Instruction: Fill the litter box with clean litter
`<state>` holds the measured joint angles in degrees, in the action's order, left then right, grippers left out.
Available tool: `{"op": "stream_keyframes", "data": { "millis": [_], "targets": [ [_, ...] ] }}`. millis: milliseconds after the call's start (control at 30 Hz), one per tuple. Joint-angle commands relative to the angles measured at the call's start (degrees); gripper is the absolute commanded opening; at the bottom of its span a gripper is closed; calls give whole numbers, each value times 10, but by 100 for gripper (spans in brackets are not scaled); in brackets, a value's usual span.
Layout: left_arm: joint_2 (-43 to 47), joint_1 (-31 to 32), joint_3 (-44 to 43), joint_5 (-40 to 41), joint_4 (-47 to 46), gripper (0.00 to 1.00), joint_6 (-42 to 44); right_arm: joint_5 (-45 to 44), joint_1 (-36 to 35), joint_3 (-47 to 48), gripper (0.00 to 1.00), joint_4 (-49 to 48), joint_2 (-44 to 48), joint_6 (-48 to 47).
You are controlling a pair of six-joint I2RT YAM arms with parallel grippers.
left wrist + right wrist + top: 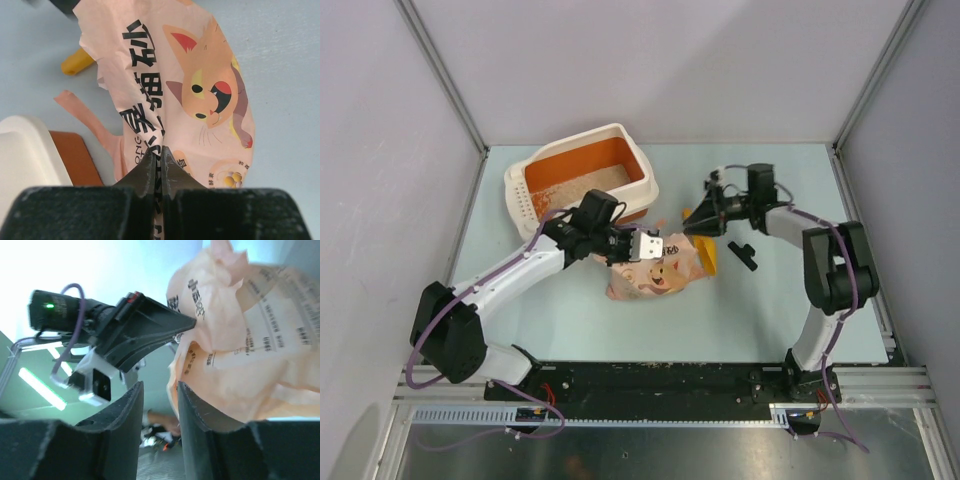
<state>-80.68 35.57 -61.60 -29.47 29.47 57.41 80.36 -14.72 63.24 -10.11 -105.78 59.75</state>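
Note:
The litter box [566, 146], cream outside and orange inside, stands at the back left with a thin layer of clean litter [595, 183] on its floor. In front of it lies the pink-beige bag [655, 272] with a cartoon cat. My left gripper [646, 245] [161, 151] is shut on a fold of the bag [200, 90] at its back edge. My right gripper [700, 222] [160, 388] stands open at the bag's right side, with the crumpled bag [250, 340] lying against its right finger.
A yellow-orange scoop [708, 259] [76, 62] lies by the bag's right edge. A small black part [743, 255] sits on the table beside it. A torn pink strip [85, 114] lies near the box's corner [25, 150]. Cage walls close in the table.

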Motion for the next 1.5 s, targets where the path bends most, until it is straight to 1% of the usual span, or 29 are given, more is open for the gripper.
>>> {"op": "stream_keyframes", "data": {
  "millis": [0, 100, 133, 200, 233, 267, 300, 333, 367, 400, 433, 467, 500, 633, 733, 833, 967, 1100, 1300, 1400, 1467],
  "targets": [
    [17, -14, 6, 35, 54, 4, -69, 3, 81, 58, 40, 15, 54, -89],
    [17, -15, 3, 13, 53, 4, -106, -13, 113, 87, 40, 20, 79, -155],
    [15, -14, 1, 8, 53, 5, -113, -29, 124, 94, 39, 49, 93, -193],
    [12, -14, -6, -7, 52, 5, -131, -92, 123, 114, 42, 101, 144, -366],
    [6, -14, -9, -9, 52, 6, -135, -121, 118, 134, 45, 197, 165, -444],
    [2, -15, -12, -13, 52, 6, -149, -175, 96, 137, 46, 231, 183, -596],
    [-1, -16, -20, -15, 53, 6, -156, -199, 79, 137, 47, 260, 208, -677],
    [-7, -15, -23, -19, 53, 6, -162, -222, 61, 137, 48, 322, 243, -751],
    [-10, -16, -26, -24, 53, 6, -171, -264, 15, 134, 48, 353, 260, -837],
    [-11, -17, -29, -29, 53, 6, -176, -279, -4, 125, 48, 374, 275, -954],
    [-13, -18, -30, -39, 52, 6, -180, -290, -23, 116, 49, 394, 298, -1003],
    [-16, -20, -31, -42, 53, 6, -188, -307, -35, 91, 50, 395, 307, -1031],
    [-18, -20, -33, -46, 53, 6, -193, -310, -55, 82, 50, 396, 313, -1085],
    [-25, -24, -37, -64, 53, 6, -211, -325, -91, 51, 55, 417, 331, -1189],
    [-31, -31, -41, -77, 53, 6, -227, -336, -122, 31, 58, 424, 335, -1261],
    [-38, -36, -46, -91, 52, 6, -244, -340, -140, 20, 58, 429, 327, -1295],
    [-40, -40, -47, -108, 52, 6, -252, -340, -153, 12, 59, 407, 303, -1283],
    [-39, -41, -49, -114, 52, 6, -256, -354, -168, -1, 59, 360, 284, -1269],
    [-41, -47, -52, -124, 53, 6, -257, -369, -183, -8, 58, 329, 246, -1245],
    [-43, -52, -55, -130, 52, 6, -258, -380, -184, -8, 56, 309, 229, -1227],
    [-44, -57, -56, -136, 52, 6, -257, -395, -186, -8, 51, 302, 218, -1218]
  ]
}}
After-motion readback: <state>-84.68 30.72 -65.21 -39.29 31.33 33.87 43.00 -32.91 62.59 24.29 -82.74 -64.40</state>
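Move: The right hand has just come away from the litter bag; the spot on its folded top that it returns to lies about 3 cm back, 3 cm to the left and 3 cm below. The yellow scoop lies on the table beside the bag, some 17 cm below this hand, 2 cm ahead and 3 cm right, and the litter box about 18 cm ahead and 26 cm left. From the left hand, already pinching the top, that spot is about 8 cm right, 1 cm ahead and level. The right hand loops away from the bag, forward and right by some 8 cm each while starting to rise, then back and left over a peak about 12 cm up and down again beside the left gripper, rolling some 120 degrees about its length while its fingers open wider and end pointing left and slanting down, astride the folded top. The left hand stays put, still pinching the top shut, and turns nearly 30 degrees in place. ##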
